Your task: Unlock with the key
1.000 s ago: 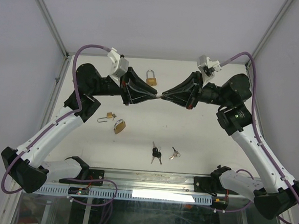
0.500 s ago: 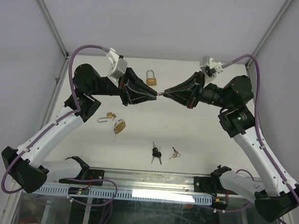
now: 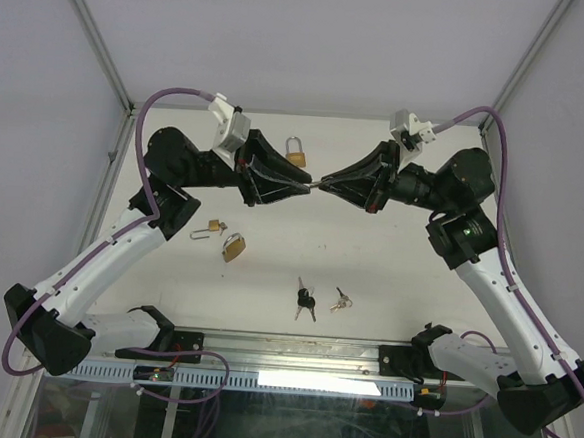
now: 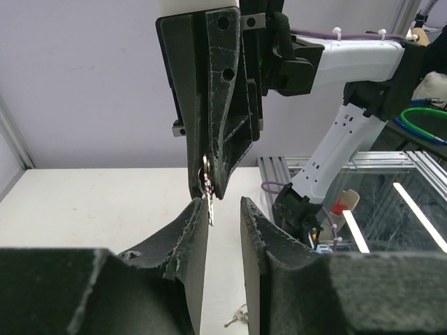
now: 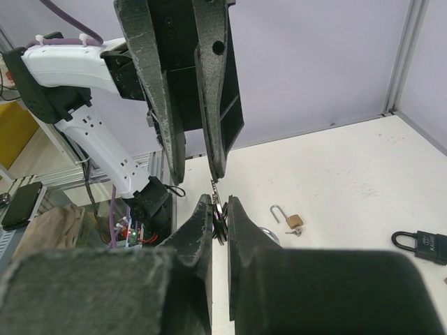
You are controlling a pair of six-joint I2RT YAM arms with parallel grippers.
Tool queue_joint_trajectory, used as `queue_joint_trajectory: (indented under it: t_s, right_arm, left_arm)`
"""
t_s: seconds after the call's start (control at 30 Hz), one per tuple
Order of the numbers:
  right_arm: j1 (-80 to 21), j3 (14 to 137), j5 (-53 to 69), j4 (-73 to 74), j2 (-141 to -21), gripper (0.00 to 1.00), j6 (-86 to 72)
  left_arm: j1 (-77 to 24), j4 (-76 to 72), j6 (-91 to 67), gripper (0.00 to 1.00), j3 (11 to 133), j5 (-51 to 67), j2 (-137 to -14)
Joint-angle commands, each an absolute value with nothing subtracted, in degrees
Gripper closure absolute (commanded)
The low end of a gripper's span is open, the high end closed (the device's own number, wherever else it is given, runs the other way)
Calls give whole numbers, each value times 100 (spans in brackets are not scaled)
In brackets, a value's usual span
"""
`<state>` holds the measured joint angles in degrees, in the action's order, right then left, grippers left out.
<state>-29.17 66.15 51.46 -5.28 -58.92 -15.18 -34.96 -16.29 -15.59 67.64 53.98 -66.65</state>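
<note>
High above the table my right gripper is shut on a bunch of keys, and one silver key pokes out toward the left arm. The left gripper faces it tip to tip with its jaws apart and the key's tip between them. The key's blade lies against the tip of one of the left gripper's fingers. A brass padlock lies at the back of the table. A small padlock with an open shackle and another brass padlock lie to the left.
Two loose key bunches lie near the front centre of the table; one of these bunches shows below the left jaws. A black padlock lies at the right in the right wrist view. Metal frame posts and walls enclose the table.
Half a second ago the two grippers' tips stood slightly apart. The left gripper has moved back right to the key's tip, and its jaws have widened a little. The right gripper still holds the keys.
</note>
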Motion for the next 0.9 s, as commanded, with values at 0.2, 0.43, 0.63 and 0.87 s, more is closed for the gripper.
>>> queue_joint_trajectory:
  t_s: [0.2,0.43,0.63,0.87]
  right_arm:
    - [-2920,6631,5226,-878,-5818,100,-1607]
    - [-2923,6653,5243,-903,-5827,100,-1585]
    - [-2918,6645,5272,-909,-5832,100,-1595]
    - [-2918,6732,5533,-929,-5931,100,-1695]
  left_arm:
    - [-3674,-1895,-1211,84,6636,4835,-6627]
    - [-3681,-1859,-1185,83,6637,4810,-6673]
    - [-3683,-1831,-1152,97,6565,4691,-6603]
    - [-3697,-1595,-867,99,6574,4246,-6607]
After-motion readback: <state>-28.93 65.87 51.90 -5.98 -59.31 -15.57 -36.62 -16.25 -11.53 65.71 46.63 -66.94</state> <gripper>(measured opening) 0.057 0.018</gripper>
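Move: The key, held in the right fingers, points at the left hand; its middle lies about 1 cm ahead of the left hand, 2 cm right and 1 cm below, and some 2 cm left of the right hand, level in height. On the table roughly 42 cm below the left hand are the black keys, about 8 cm back and straight in line, and the standing brass padlock, about 16 cm left and 2 cm ahead. Left hand eases about 2 cm forward, 1 cm down, closing its fingers on the key the right keeps holding. ##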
